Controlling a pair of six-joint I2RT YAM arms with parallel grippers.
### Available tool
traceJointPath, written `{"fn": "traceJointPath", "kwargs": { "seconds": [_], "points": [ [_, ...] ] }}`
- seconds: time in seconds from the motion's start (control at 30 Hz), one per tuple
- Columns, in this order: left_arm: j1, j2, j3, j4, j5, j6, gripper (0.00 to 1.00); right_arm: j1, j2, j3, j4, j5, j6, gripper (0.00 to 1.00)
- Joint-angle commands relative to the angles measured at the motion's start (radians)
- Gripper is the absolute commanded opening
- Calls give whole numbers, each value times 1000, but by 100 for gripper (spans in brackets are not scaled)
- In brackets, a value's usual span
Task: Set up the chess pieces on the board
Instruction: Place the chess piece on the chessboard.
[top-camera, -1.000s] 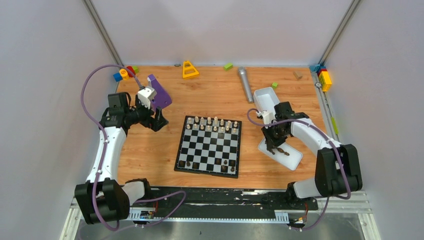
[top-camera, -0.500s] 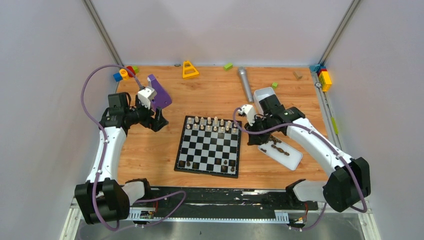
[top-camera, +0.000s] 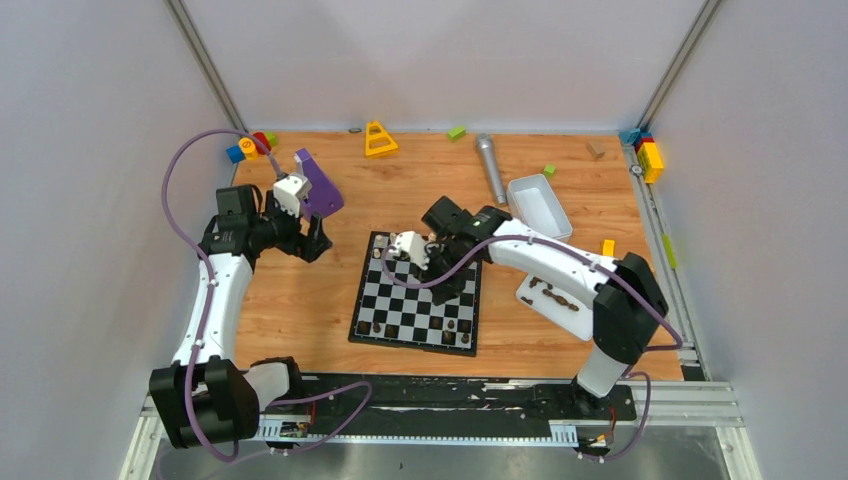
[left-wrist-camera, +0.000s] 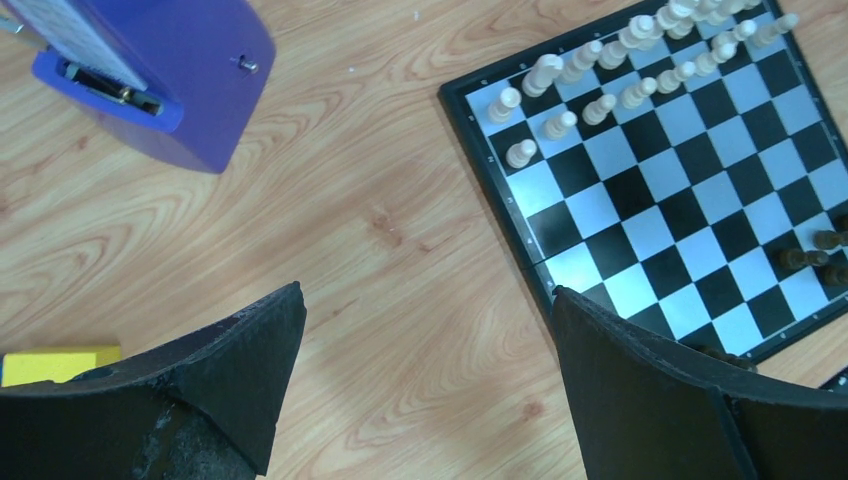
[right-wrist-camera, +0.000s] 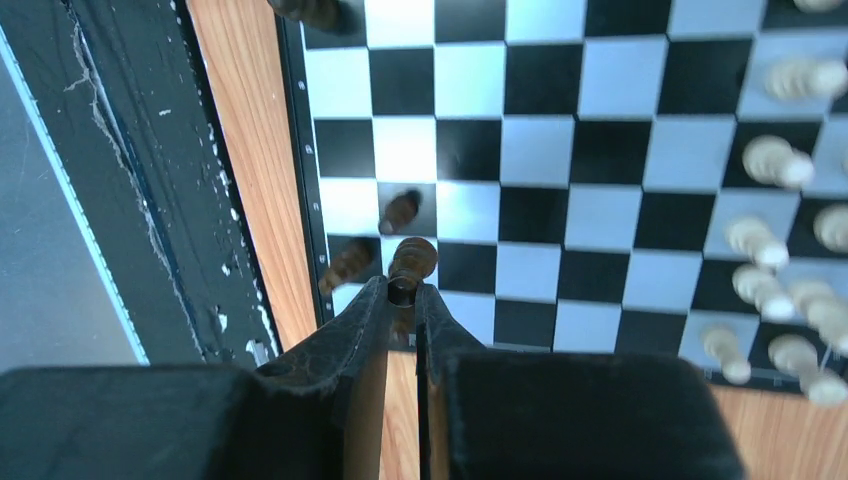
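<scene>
The board (top-camera: 405, 300) lies mid-table. Cream chess pieces (top-camera: 432, 243) fill its two far rows, partly hidden by my right arm. A few dark pieces (top-camera: 455, 327) stand on the near rows. My right gripper (top-camera: 457, 290) hangs over the board's right side, shut on a dark brown piece (right-wrist-camera: 410, 262). Below that piece the right wrist view shows the checkered squares (right-wrist-camera: 560, 150) and two standing dark pieces (right-wrist-camera: 400, 210). My left gripper (top-camera: 318, 245) hovers over bare wood left of the board. Its jaws (left-wrist-camera: 425, 295) are open and empty, with the cream rows (left-wrist-camera: 640, 50) beyond.
A white tray (top-camera: 590, 322) right of the board holds more dark pieces. An empty white tray (top-camera: 538, 200) sits behind it. A grey cylinder (top-camera: 490, 168), a yellow cone (top-camera: 379, 139), a purple object (top-camera: 320, 185) and coloured blocks (top-camera: 250, 147) lie around the back.
My right arm has swung left from the tray of dark pieces to above the board, carrying a dark piece. The left arm has not moved.
</scene>
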Motion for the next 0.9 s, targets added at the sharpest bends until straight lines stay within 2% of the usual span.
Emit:
{"fn": "traceJointPath", "kwargs": {
  "seconds": [0.0,0.2,0.87],
  "points": [
    [8,0,35,29,-89,-32,100,76,99,102,3,59,-31,4],
    [8,-11,33,46,-206,-54,100,135,212,150,6,117,-34,4],
    [8,-16,26,48,-198,-51,100,191,274,160,22,129,-15,4]
  ]
}}
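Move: The right hand holds a dark chess piece over the near side of the board. The empty square for it, second row from the near edge, lies about 4 cm left, 2 cm back and 8 cm below. Dark pawns stand on that row about 3 and 6 cm right of the square; another dark piece is some 6 cm left of it and 3 cm nearer. From the left hand the square is roughly 23 cm right, 13 cm back and 14 cm down. Keep the dark piece pinched and bring the right gripper left and down, then nearly straight down, about 6 cm lower and 4 cm left in all, to the empty square beside the standing pawn. Turn the fingers some 10 degrees more upright and a little counter-clockwise, then ease slightly left and back. Draw the open left gripper some 3 cm left, away from the board. ##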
